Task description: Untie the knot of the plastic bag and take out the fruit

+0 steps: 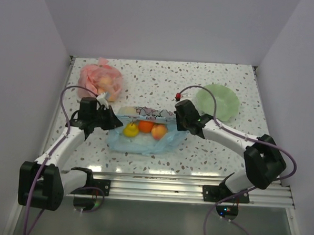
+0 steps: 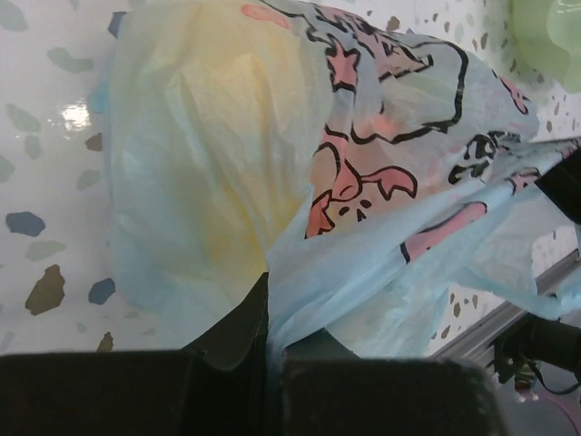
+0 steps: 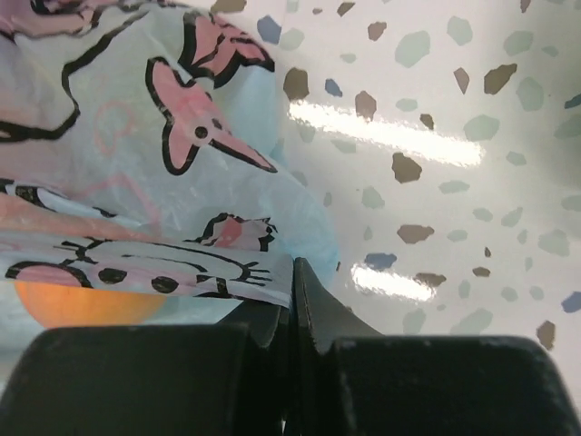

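The light-blue plastic bag (image 1: 140,140) lies open at the table's middle, its printed band (image 1: 149,114) stretched between both grippers. In its mouth I see a yellow fruit (image 1: 130,130), an orange fruit (image 1: 145,126) and a peach fruit (image 1: 159,131). My left gripper (image 1: 113,120) is shut on the bag's left edge; the film (image 2: 300,291) runs down between its fingers. My right gripper (image 1: 177,120) is shut on the bag's right edge (image 3: 263,282). The orange fruit (image 3: 82,304) shows under the band in the right wrist view. A yellow shape (image 2: 213,182) shows through the film in the left wrist view.
A pink-red bag (image 1: 100,81) with fruit inside lies at the back left, just behind my left arm. A light-green plate (image 1: 219,102) sits at the back right. The metal rail (image 1: 185,182) runs along the table's near edge.
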{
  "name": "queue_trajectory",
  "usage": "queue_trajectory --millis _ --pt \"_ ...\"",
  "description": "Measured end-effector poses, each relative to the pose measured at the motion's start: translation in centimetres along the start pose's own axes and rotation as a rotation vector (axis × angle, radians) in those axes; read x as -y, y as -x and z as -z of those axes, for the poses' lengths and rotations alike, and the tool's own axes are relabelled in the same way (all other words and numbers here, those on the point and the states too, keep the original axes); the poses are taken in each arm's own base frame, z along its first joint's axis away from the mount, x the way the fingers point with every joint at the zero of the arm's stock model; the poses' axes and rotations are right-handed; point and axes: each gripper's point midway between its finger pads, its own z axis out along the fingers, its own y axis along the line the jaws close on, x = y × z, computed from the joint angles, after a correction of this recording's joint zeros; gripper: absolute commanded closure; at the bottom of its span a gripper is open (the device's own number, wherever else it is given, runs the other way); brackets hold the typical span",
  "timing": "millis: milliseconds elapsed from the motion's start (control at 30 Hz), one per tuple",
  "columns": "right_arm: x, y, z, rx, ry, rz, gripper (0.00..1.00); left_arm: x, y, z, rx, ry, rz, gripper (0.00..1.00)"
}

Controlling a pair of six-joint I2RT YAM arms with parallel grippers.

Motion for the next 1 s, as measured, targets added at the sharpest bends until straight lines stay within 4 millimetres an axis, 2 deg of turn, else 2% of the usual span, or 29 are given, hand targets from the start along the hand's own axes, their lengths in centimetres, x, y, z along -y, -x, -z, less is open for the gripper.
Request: queue_trajectory --millis 100,200,433,533,567,600,700,733,833,1000 --pt "0.7 0.9 -1.4 0.003 0.061 -0.119 1.00 0.7 -0.2 -0.1 -0.014 -0.044 -0.018 0.98" --pt "0.6 2.1 -3.2 0.006 0.107 -0.171 0.99 0.7 -0.3 -0.5 -0.026 -0.052 -0.027 0.98" --pt "-0.4 1.5 -9.3 -0.077 0.197 -0.232 0.90 0.8 0.0 -1.0 -0.021 -0.071 -0.041 0.98" --pt "-0.7 3.0 -10.9 -0.075 0.218 -0.226 0.66 0.6 0.2 -1.0 -0.009 -0.058 -0.034 0.99" --pt "-0.6 4.0 -11.2 -0.063 0.216 -0.218 0.49 0.4 0.5 -0.9 0.000 -0.047 -0.030 0.99" --pt "-0.4 4.9 -11.3 -0.050 0.215 -0.214 0.42 0.2 0.7 -0.9 0.008 -0.037 -0.024 1.00" --pt "0.7 8.5 -10.7 0.006 0.204 -0.178 0.24 -0.1 1.7 -0.8 0.036 -0.012 0.001 1.00" --pt "1.0 9.6 -10.2 0.024 0.203 -0.170 0.22 0.0 1.9 -0.7 0.042 -0.010 0.007 1.00" --pt "1.4 11.7 -8.0 0.069 0.207 -0.129 0.18 0.3 2.8 -0.7 0.060 -0.008 0.025 1.00" --pt "0.4 14.3 -1.8 0.152 0.213 -0.024 0.18 -0.1 3.1 -0.7 0.077 0.021 0.044 1.00"
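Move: The right hand has the right end of the blue bag's rim pinched and takes it to the clear table beyond, about 9 cm ahead, 2 cm left and 7 cm below. The peach lies some 8 cm left and level, the orange 13 cm left and 2 cm farther out; the green bowl is about 16 cm ahead, 16 cm right. For the left hand, still pinching the left rim, that spot is roughly 9 cm ahead, 23 cm right. Still pinching the rim, the right hand drags it forward, dipping about 6 cm towards the table as its left side rolls up some 15 degrees, then opens wide and lets go. It reaches about 14 cm forward, then climbs well clear, drawing back slightly. The left hand keeps its pinch, first easing a little right, then going about 3 cm forward. ##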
